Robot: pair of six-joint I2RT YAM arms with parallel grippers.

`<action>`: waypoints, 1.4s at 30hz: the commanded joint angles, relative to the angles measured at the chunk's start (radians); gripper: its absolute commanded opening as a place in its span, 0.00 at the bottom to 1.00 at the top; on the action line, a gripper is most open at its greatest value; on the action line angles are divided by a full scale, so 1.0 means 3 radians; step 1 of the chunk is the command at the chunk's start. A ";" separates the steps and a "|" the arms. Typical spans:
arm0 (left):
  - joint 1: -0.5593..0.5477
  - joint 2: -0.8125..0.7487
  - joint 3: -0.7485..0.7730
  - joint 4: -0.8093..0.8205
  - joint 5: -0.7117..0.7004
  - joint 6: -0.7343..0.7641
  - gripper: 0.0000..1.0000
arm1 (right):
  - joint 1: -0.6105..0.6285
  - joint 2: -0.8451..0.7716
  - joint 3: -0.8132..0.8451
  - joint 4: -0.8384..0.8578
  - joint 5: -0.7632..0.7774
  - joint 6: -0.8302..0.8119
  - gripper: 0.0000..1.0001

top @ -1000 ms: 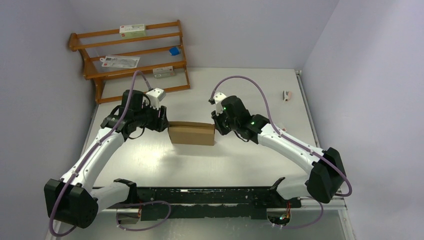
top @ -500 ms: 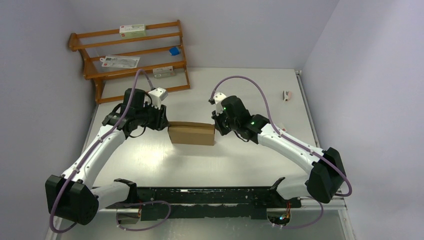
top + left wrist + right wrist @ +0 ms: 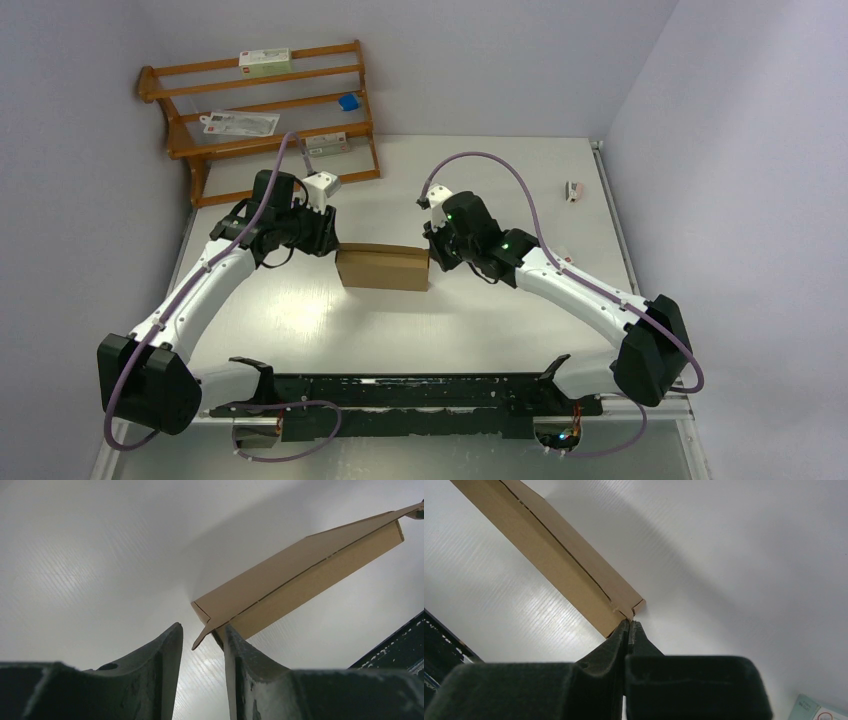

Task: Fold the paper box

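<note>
The paper box (image 3: 383, 267) is a partly folded brown cardboard box with upright sides, mid-table between my two grippers. My left gripper (image 3: 333, 243) is at its left end. In the left wrist view that gripper (image 3: 202, 627) stands open. The paper box (image 3: 300, 575) has a pointed corner flap hanging in the gap, and the right finger (image 3: 235, 650) touches the box's end. My right gripper (image 3: 432, 250) is at the right end. In the right wrist view it (image 3: 629, 622) is shut, its tips pressed against the corner of the paper box (image 3: 559, 560).
A wooden rack (image 3: 265, 110) stands at the back left with white cartons (image 3: 264, 60) and a blue item (image 3: 348, 102) on it. A small object (image 3: 574, 190) lies at the far right. A black rail (image 3: 400, 390) runs along the near edge.
The left arm has shifted slightly toward the far side and its jaws have narrowed around the box's left corner. The right jaws have closed. The box has stayed in place.
</note>
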 commanded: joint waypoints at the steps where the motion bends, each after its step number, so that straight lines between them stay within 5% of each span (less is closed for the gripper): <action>1: -0.0022 -0.0019 0.0021 -0.0063 -0.0011 0.0072 0.40 | -0.0022 -0.0023 -0.0058 0.0083 -0.0014 -0.0001 0.00; 22: -0.0077 0.0028 0.0002 -0.0095 0.0091 0.0010 0.21 | -0.0020 -0.0025 -0.0018 0.0089 -0.0049 0.0016 0.00; 42: -0.0205 -0.0174 -0.0333 0.0251 0.0026 -0.0988 0.05 | 0.0128 0.0116 0.0140 -0.0059 0.0455 0.0944 0.00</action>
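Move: The box's left top corner, with its loose tab, sits just at the left gripper's open fingers, roughly 1 cm back, 1 cm right and 1 cm below; the box's middle is about 10 cm right, 1 back and 5 lower. The right gripper already has the right-end tab between its fingertips; from that hand the left corner is some 19 cm left and 1 cm ahead, at about its height. Close the left gripper nearly shut on the tab at the box's left top corner, easing the hand back and to the right, under 2 cm each way and slightly down, tipping and swinging it some 10 degrees, counter-clockwise. Keep the right gripper pinched on its tab almost in place, then turn it about 10 degrees clockwise at the end. ##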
